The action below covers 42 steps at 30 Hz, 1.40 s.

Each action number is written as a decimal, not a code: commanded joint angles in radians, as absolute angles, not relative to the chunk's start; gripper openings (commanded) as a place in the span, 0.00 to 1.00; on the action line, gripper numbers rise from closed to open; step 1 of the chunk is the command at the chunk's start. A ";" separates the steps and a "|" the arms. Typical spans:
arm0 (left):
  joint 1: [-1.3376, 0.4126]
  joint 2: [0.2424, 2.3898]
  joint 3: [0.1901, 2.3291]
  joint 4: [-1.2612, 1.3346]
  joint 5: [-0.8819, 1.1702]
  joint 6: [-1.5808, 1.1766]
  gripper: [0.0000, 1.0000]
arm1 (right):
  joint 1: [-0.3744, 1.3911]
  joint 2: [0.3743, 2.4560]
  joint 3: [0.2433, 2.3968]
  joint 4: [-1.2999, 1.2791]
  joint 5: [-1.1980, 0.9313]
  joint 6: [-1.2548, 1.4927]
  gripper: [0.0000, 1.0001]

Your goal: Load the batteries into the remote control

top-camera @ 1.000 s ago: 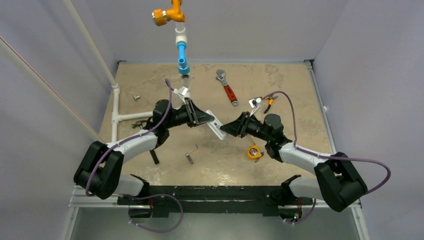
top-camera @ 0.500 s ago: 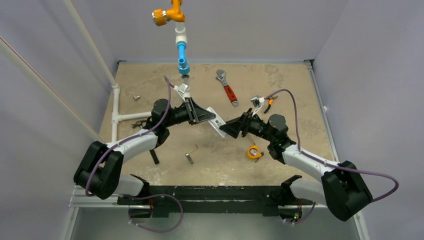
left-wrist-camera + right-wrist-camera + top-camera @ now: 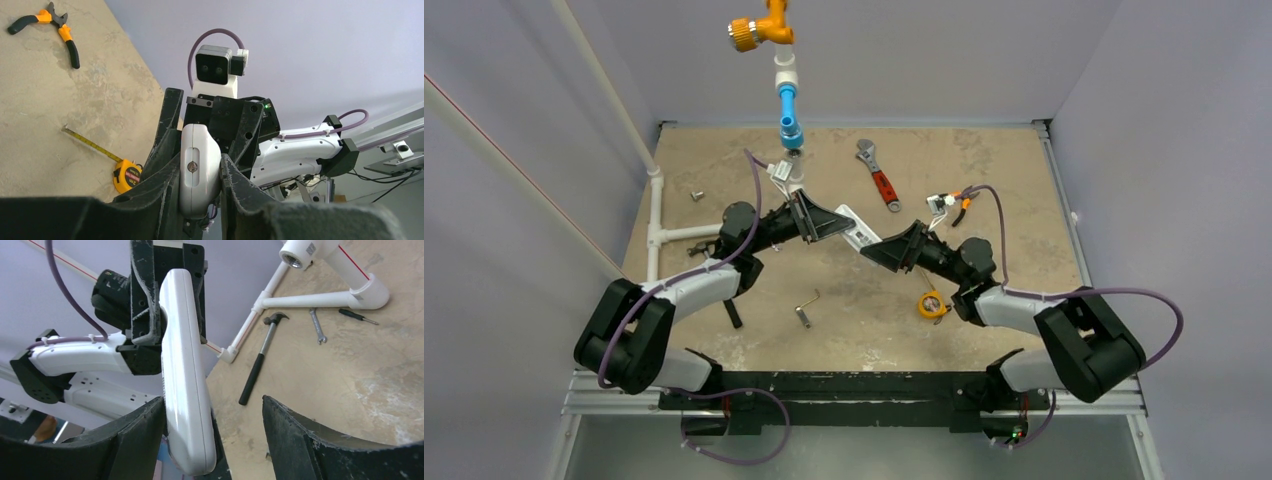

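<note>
The remote control (image 3: 854, 227) is a slim white slab held in the air between the two arms, over the middle of the table. My left gripper (image 3: 832, 224) is shut on its one end; in the left wrist view both fingers press the rounded white body (image 3: 197, 150). My right gripper (image 3: 214, 402) is open around the other end: the remote (image 3: 182, 365) rests against one finger, and the other finger (image 3: 280, 425) stands well apart from it. No batteries are in view.
On the table lie a red-handled wrench (image 3: 879, 178), orange pliers (image 3: 964, 203), a yellow tape measure (image 3: 934, 304), a hex key (image 3: 806, 308) and a hammer (image 3: 260, 360). White pipework (image 3: 656, 215) runs along the left edge. A blue and orange tap (image 3: 786, 100) hangs at the back.
The right gripper's jaws have opened from a narrower stance. Both grippers and the remote have risen higher above the table.
</note>
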<state>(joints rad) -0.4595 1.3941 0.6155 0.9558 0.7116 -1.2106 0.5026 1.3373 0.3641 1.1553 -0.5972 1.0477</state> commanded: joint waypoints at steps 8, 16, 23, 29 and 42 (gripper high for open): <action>-0.453 1.384 0.609 1.022 0.727 -1.202 0.00 | 0.504 1.366 0.365 1.379 -0.584 1.142 0.65; -0.453 1.385 0.610 1.022 0.727 -1.201 0.00 | 0.504 1.357 0.383 1.287 -0.613 1.095 0.41; -0.448 1.388 0.613 1.006 0.732 -1.204 0.02 | 0.504 1.380 0.398 1.300 -0.626 1.085 0.12; -0.445 1.384 0.615 0.989 0.728 -1.198 0.27 | 0.505 1.339 0.372 1.255 -0.558 1.000 0.00; -0.442 1.285 0.638 0.649 0.606 -1.073 1.00 | 0.507 1.136 0.340 0.843 -0.356 0.661 0.00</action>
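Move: The remote control, still held by the left hand, has its middle about 2 cm to the right of that hand, 3 cm back and a couple of centimetres lower. From the right hand, whose open fingers already straddle its near end, the middle is about 3 cm left, 2 cm ahead and 2 cm up. On the table some 21 cm below the right hand lie the tape measure, 12 cm right and 5 cm back, and the adjustable wrench, 23 cm ahead and 4 cm right. The remote control changes hands in the air: the right hand rises about 2 cm to centre on its near end, then closes and pinches it while the left hand holds nearly still. Once the right grip is set, the left fingers open wide and let go, that hand sinking 1.5 cm; the right hand draws the remote back down about 2 cm and 1.5 cm to its right, turning slightly clockwise. ##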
